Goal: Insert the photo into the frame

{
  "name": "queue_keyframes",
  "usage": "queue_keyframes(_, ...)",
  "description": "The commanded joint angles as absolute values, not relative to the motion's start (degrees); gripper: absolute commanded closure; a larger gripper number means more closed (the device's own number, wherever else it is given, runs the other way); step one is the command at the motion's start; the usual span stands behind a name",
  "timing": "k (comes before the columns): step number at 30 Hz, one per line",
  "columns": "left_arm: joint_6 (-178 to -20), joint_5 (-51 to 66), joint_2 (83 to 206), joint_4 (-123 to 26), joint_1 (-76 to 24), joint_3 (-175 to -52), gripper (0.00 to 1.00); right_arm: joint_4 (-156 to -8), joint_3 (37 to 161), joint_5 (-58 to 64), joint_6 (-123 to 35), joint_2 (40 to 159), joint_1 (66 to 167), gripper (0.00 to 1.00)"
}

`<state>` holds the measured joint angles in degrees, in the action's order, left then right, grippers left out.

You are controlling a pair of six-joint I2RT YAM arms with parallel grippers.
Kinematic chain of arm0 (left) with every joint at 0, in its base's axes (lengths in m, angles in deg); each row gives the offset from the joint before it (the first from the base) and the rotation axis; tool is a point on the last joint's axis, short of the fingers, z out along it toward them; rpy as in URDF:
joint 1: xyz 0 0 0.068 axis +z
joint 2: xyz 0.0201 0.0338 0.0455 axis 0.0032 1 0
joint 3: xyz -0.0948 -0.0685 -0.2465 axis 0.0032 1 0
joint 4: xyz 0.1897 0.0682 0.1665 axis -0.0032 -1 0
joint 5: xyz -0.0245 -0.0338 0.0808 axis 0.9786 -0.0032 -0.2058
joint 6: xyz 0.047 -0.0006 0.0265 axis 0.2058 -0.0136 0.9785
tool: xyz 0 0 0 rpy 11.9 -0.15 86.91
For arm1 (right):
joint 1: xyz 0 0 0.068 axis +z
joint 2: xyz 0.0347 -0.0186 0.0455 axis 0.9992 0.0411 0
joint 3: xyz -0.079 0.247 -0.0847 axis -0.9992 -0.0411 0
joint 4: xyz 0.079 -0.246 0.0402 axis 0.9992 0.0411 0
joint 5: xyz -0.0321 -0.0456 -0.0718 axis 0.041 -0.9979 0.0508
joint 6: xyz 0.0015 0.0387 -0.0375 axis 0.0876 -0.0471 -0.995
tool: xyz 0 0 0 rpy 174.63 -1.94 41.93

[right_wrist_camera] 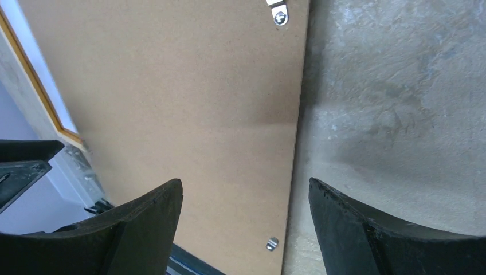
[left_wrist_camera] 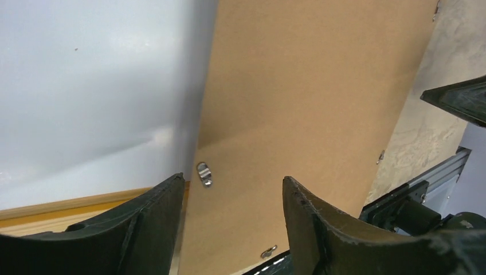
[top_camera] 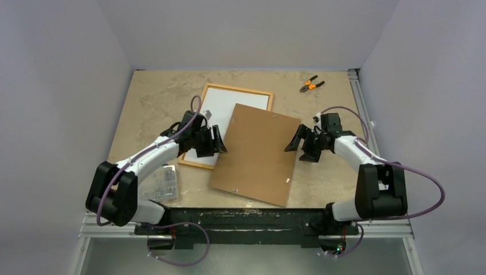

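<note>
The frame [top_camera: 238, 88], with a thin orange border, lies flat on the far middle of the table. A white surface [top_camera: 229, 106] fills its opening. The photo's printed side does not show in any view. A plain brown backing board [top_camera: 258, 154] lies tilted over the frame's right part and reaches toward the near edge. My left gripper [top_camera: 220, 141] stands open at the board's left edge, with nothing between its jaws. In the left wrist view [left_wrist_camera: 232, 183] it hovers over the board [left_wrist_camera: 304, 86] beside the frame's border [left_wrist_camera: 69, 206]. My right gripper [top_camera: 293, 140] is open at the board's right edge [right_wrist_camera: 245, 189].
Orange-handled pliers [top_camera: 311, 85] lie at the far right of the table. A clear plastic piece [top_camera: 163, 183] rests near the left arm's base. A metal rail [top_camera: 361, 109] runs along the right side. Walls close in on three sides.
</note>
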<state>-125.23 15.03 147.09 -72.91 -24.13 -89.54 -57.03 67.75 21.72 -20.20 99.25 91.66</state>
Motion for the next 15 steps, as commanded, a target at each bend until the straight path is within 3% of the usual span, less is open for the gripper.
queue_keyframes(1,-123.6,14.8,150.2,-70.6,-23.8,-92.0,0.40,-61.6,66.2,21.5,-20.7,100.0,90.8,0.21)
queue_keyframes(15,-123.6,18.9,158.4,-65.5,-23.8,-91.7,0.61,-85.0,56.4,34.3,-13.1,105.7,90.6,0.25)
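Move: Under the left hand, about 6 cm down and 1 cm to its left, lies the backing board's left edge, with a metal clip 1 cm nearer the base. The board's right edge is about 4 cm below the right hand and 1 cm to its right. The board's middle lies 13 cm right of the left hand and 14 cm left of the right hand, level fore and aft. The frame's middle is about 8 cm ahead and 3 cm right of the left hand. Straight down, about 4 cm, the left hand sinks over the board's left edge, its fingers narrowing from over half open but not shut, the outer one coming close beside the edge. The right hand sinks some 2.5 cm with open fingers, then slides about 1.5 cm left and a little forward, its left side rolling up about 10 degrees, which brings the outer finger against the board's right edge. ##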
